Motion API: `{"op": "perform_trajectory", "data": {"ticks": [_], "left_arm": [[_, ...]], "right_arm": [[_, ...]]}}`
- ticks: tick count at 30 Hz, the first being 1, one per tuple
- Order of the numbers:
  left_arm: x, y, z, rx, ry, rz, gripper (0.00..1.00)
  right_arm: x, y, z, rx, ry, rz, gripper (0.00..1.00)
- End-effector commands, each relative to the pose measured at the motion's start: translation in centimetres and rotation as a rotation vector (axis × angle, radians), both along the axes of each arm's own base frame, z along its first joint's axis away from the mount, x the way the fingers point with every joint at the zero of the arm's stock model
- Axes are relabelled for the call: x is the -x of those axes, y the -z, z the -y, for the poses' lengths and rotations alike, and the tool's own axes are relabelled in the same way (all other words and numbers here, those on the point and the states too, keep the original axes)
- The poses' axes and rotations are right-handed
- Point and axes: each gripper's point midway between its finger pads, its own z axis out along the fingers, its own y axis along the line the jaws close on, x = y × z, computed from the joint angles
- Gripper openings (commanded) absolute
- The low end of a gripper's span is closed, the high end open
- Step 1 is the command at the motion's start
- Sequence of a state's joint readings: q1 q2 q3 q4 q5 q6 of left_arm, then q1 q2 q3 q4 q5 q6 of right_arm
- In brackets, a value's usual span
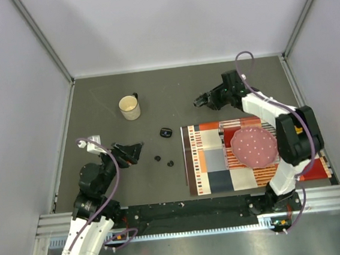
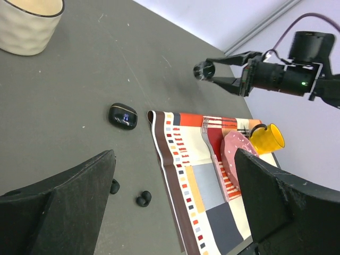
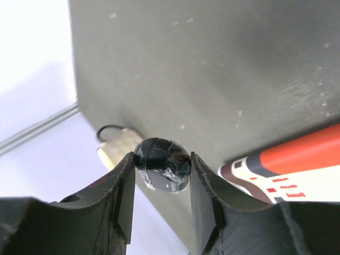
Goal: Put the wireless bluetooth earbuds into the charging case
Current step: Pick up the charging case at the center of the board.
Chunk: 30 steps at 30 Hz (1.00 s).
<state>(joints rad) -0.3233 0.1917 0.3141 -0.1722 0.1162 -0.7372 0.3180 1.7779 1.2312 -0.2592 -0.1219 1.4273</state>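
Note:
My right gripper (image 1: pixel 199 102) (image 3: pixel 162 178) is shut on a black oval charging case (image 3: pixel 162 164) wrapped in clear tape, held above the table's far middle; the left wrist view shows it too (image 2: pixel 203 70). A second black case (image 1: pixel 165 132) (image 2: pixel 122 115) lies closed on the table. Two tiny black earbuds (image 1: pixel 157 158) (image 1: pixel 170 163) lie in front of it. In the left wrist view one earbud (image 2: pixel 143 198) shows in full and the other (image 2: pixel 114 186) peeks from behind my left finger. My left gripper (image 1: pixel 137 150) (image 2: pixel 174 159) stands open and empty, just left of the earbuds.
A cream mug (image 1: pixel 129 107) (image 2: pixel 26 24) stands at the far left. A patterned mat (image 1: pixel 209 160) (image 2: pixel 212 186) on the right carries a pink speckled plate (image 1: pixel 254 146) and a yellow cup (image 2: pixel 268 138). Grey walls enclose the table.

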Motion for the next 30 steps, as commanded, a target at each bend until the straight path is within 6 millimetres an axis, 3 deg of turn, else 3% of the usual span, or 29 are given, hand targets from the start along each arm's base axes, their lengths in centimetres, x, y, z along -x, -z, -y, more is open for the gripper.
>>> {"op": "perform_trajectory", "data": {"ticks": [1,7,9,10,16,19,26,30], "left_arm": [[0.2,-2.4,0.9,0.010,0.059,0.111,0.99],[1.0,-4.2,3.4,0.022,0.218,0.158,0.99],[1.1,-4.9,3.8,0.020,0.246,0.192,0.99],[1.0,-5.0,4.0,0.013,0.260,0.191,0.99],[0.8,-6.6,5.0,-0.004,0.300,0.256,0.99],[0.9,-7.5,6.3,-0.025,0.330,0.295,0.99],[0.8,-10.1,9.6,-0.077,0.325,0.408,0.99],[0.1,-10.6,11.1,-0.090,0.282,0.464,0.99]], "right_arm": [[1.2,-6.6,-0.8,-0.051,-0.060,0.252,0.00],[6.6,-10.5,-2.8,-0.159,-0.118,0.404,0.00],[8.2,-10.5,-3.5,-0.184,-0.134,0.413,0.00],[9.1,-11.8,-3.6,-0.203,-0.141,0.442,0.00],[12.9,-13.6,-4.0,-0.304,-0.153,0.461,0.00],[14.0,-13.1,-3.8,-0.336,-0.141,0.422,0.00],[16.0,-14.0,-4.3,-0.407,-0.164,0.385,0.00],[16.9,-14.8,-4.9,-0.469,-0.181,0.348,0.00]]}}
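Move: The charging case, already lifted in the right fingers, lies about 22 cm ahead of the open left hand, 25 cm to its right and 9 cm below; the left gripper is the reverse from the right hand. On the table about 18 cm below the left hand, the closed case lies 17 cm ahead and 10 cm right, one earbud 6 ahead and 6 right, another 3 ahead and 11 right. The right hand draws its gripped case about 15 cm back and up, the open left swinging right towards it. ##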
